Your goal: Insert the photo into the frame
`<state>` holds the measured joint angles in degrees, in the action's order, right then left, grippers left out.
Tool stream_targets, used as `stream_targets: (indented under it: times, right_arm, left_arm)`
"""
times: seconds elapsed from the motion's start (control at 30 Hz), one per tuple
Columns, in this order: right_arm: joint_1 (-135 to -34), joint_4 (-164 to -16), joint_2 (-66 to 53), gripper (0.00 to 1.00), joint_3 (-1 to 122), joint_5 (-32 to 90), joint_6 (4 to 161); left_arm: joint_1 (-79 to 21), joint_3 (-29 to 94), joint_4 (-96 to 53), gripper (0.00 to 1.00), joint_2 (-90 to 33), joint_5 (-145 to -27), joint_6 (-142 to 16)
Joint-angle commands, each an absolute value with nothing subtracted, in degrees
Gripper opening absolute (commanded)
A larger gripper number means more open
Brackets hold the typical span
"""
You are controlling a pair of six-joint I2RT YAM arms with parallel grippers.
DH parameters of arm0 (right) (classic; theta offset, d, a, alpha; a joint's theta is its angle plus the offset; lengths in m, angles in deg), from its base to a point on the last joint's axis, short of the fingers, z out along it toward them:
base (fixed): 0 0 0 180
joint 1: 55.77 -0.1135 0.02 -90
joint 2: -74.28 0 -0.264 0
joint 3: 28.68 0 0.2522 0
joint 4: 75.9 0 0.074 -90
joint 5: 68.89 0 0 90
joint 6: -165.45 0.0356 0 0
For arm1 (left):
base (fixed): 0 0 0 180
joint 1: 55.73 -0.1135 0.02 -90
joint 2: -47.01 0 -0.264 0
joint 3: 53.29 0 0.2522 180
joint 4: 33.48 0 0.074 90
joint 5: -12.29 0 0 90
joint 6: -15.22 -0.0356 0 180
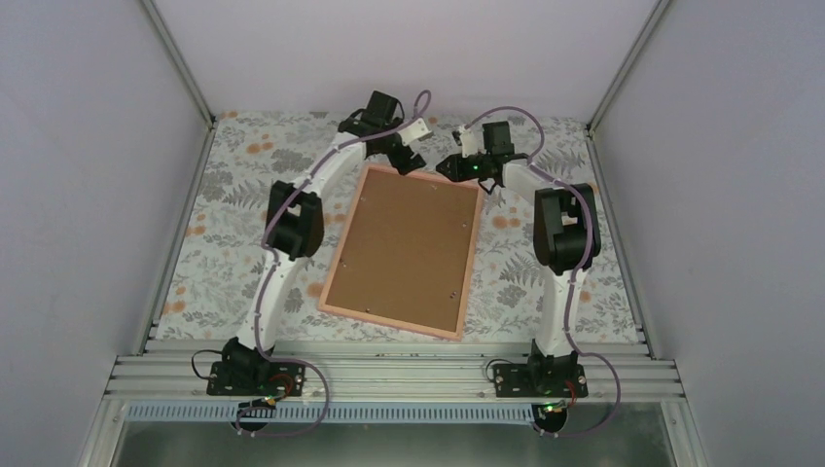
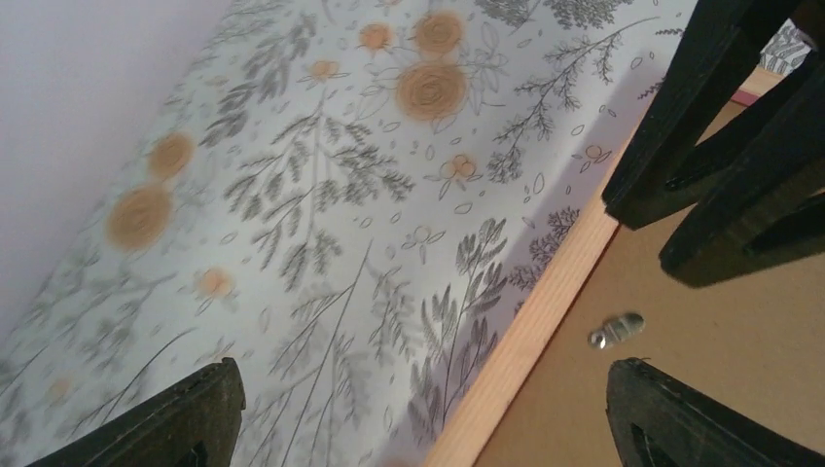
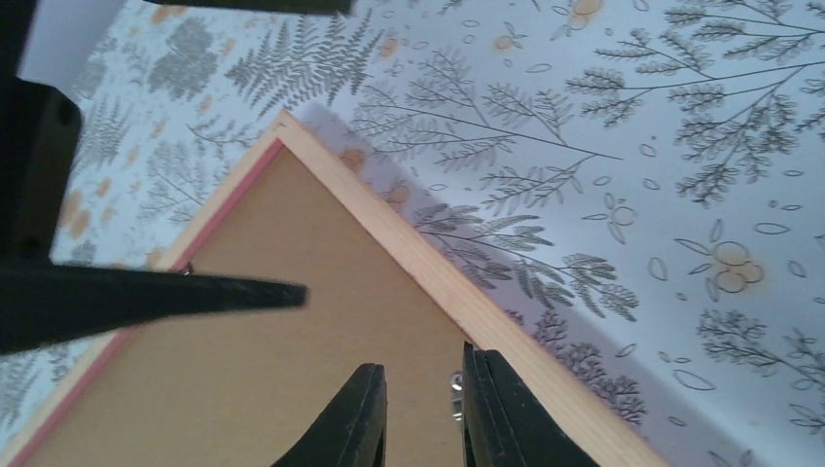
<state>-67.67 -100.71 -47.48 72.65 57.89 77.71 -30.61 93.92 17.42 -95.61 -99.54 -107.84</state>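
The frame (image 1: pixel 471 255) lies face down mid-table, a thin pink and pale wood border round a brown cardboard backing sheet (image 1: pixel 404 248). The photo is hidden. My left gripper (image 1: pixel 404 156) hovers near the middle of the frame's far edge, wide open and holding nothing. In the left wrist view it (image 2: pixel 423 389) straddles the frame's border (image 2: pixel 545 302), beside a small metal tab (image 2: pixel 615 329). My right gripper (image 1: pixel 449 167) hangs near the middle of the far edge too. Seen from the right wrist, it (image 3: pixel 423 375) is narrowly open over the backing (image 3: pixel 292 370), the same metal tab (image 3: pixel 455 384) at its right finger.
A floral cloth (image 1: pixel 233 204) covers the table, with grey walls on three sides. Aluminium rails (image 1: pixel 389 375) carry both arm bases at the near edge. Both grippers are close together above the frame's far edge; the left one's finger (image 3: pixel 146 297) crosses the right wrist view.
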Motion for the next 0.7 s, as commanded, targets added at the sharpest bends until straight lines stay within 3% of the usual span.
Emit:
stream_targets:
  times: [0.0, 0.2, 0.33, 0.4, 0.47, 0.53, 0.67]
  right_arm:
    - [-66.6, -104.65, -49.91, 0.2, 75.2, 54.24, 72.61]
    - [-65.21, -106.07, -48.46, 0.22, 72.14, 50.07, 69.0]
    - [-63.91, -106.19, -47.93, 0.28, 72.01, 48.03, 68.57]
    - [-63.38, -106.74, -47.77, 0.34, 72.28, 46.03, 68.21]
    - [-62.85, -107.4, -47.35, 0.51, 72.13, 43.96, 68.38]
    - [-62.4, -107.81, -46.68, 0.6, 70.97, 42.56, 69.54]
    - [-62.1, -107.96, -46.16, 0.62, 67.68, 43.07, 70.09]
  left_arm:
    - [-29.37, 106.75, 29.0, 0.93, -104.06, -104.71, -112.53]
    - [-27.03, 98.34, 23.14, 0.93, -102.33, -103.26, -122.91]
    - [-26.74, 100.92, 25.65, 0.93, -104.5, -103.29, -128.97]
    - [-26.68, 102.59, 26.67, 0.93, -105.65, -103.65, -130.77]
    - [-26.52, 102.32, 25.48, 0.93, -106.06, -102.6, -131.01]
    - [-26.31, 101.99, 24.24, 0.92, -106.3, -102.44, -131.03]
    - [-25.77, 102.26, 22.67, 0.86, -107.39, -101.55, -131.69]
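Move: The metal clip by the frame's far rail lies about 5 cm to the left hand's right, 3 cm back and 9 cm below. Another clip, by the left rail, is some 13 cm left and 5 cm back. From the right hand, the frame's far right corner is roughly 9 cm right, 2 cm back and 6 cm below, while the top clip is about 3 cm left, 2 cm back and 7 cm below. Open left gripper sinks about 7 cm, right and back, towards the top clip; right one opens, heading right-down. ##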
